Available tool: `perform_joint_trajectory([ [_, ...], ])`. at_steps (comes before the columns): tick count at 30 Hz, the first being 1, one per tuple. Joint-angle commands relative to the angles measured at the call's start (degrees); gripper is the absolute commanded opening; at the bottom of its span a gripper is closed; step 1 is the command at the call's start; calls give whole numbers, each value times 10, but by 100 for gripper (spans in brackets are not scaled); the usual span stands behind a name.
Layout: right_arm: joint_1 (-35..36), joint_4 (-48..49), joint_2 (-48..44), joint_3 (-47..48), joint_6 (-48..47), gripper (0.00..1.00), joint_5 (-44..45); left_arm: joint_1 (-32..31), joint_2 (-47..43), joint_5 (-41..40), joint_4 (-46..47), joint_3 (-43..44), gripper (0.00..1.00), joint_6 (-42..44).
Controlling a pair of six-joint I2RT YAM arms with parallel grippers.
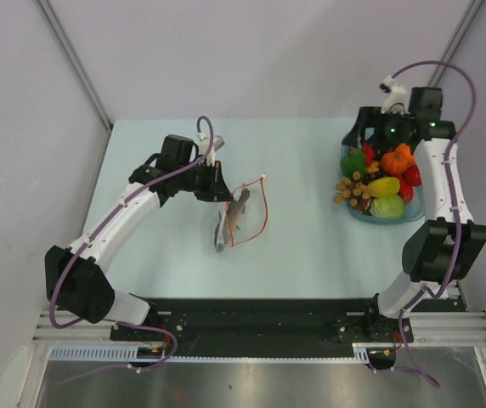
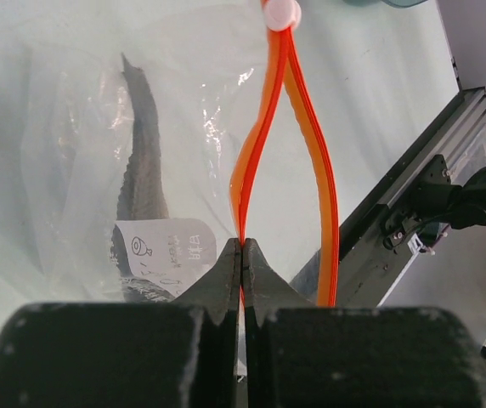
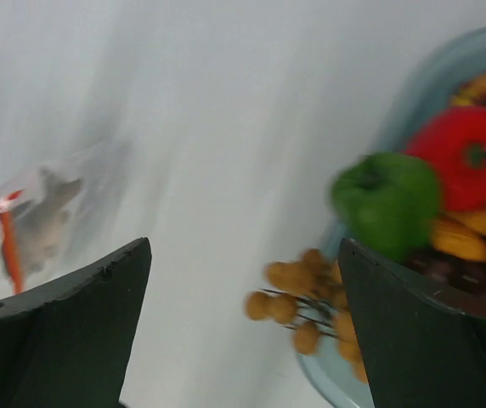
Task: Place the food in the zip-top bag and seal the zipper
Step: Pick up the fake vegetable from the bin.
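The clear zip-top bag (image 1: 241, 217) lies at mid-table with a grey fish-shaped piece (image 2: 137, 161) inside. Its mouth gapes, the two orange-red zipper (image 2: 256, 144) strips bowed apart. My left gripper (image 2: 243, 246) is shut on one strip of the zipper, at the bag's far left corner (image 1: 222, 189). The food (image 1: 383, 183) is heaped at the right: a green pepper (image 3: 387, 200), a red pepper (image 3: 468, 153) and a brown berry cluster (image 3: 302, 297). My right gripper (image 3: 243, 255) hangs open and empty over the heap's far left end (image 1: 369, 136). The right wrist view is blurred.
The food sits in a translucent blue tray (image 1: 417, 210) near the table's right edge. A white slider (image 2: 281, 13) caps the far end of the zipper. The black arm-mount rail (image 1: 268, 319) runs along the near edge. Walls close off the back and sides.
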Motion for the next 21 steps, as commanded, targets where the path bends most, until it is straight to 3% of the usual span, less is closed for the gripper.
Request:
perform_joint_trajectory([
  [1, -58, -37, 27, 72, -60, 97, 98, 5, -10, 15, 28, 7, 0, -9],
  [10, -5, -35, 89, 74, -213, 100, 208, 9, 7, 18, 37, 9, 0, -15],
  [21, 49, -20, 182, 83, -243, 100, 293, 12, 21, 20, 35, 25, 0, -9],
])
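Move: The green pepper at the near-left part of the bin lies roughly 8 cm ahead of the open right hand, 4 cm to its right and 14 cm below. A red pepper sits about 4 cm beyond the green one and 3 cm to its right; the brown nut bunch is 8 cm nearer than it, and the yellow fruit 7 cm nearer and 8 cm to its right. From the left hand the green pepper is some 20 cm ahead, 33 cm to the right and 9 cm lower. Towards the green pepper comes the right hand, its fingers staying wide open: it finishes its swing to the right by about 9 cm, edging forward, then comes back a little left as it sinks, ending about 10 cm lower and 5 cm farther out. Its left side dips some 30 degrees, so the fingers point more steeply down at the pepper. The left hand stays and keeps its pinch on the bag's rim. ##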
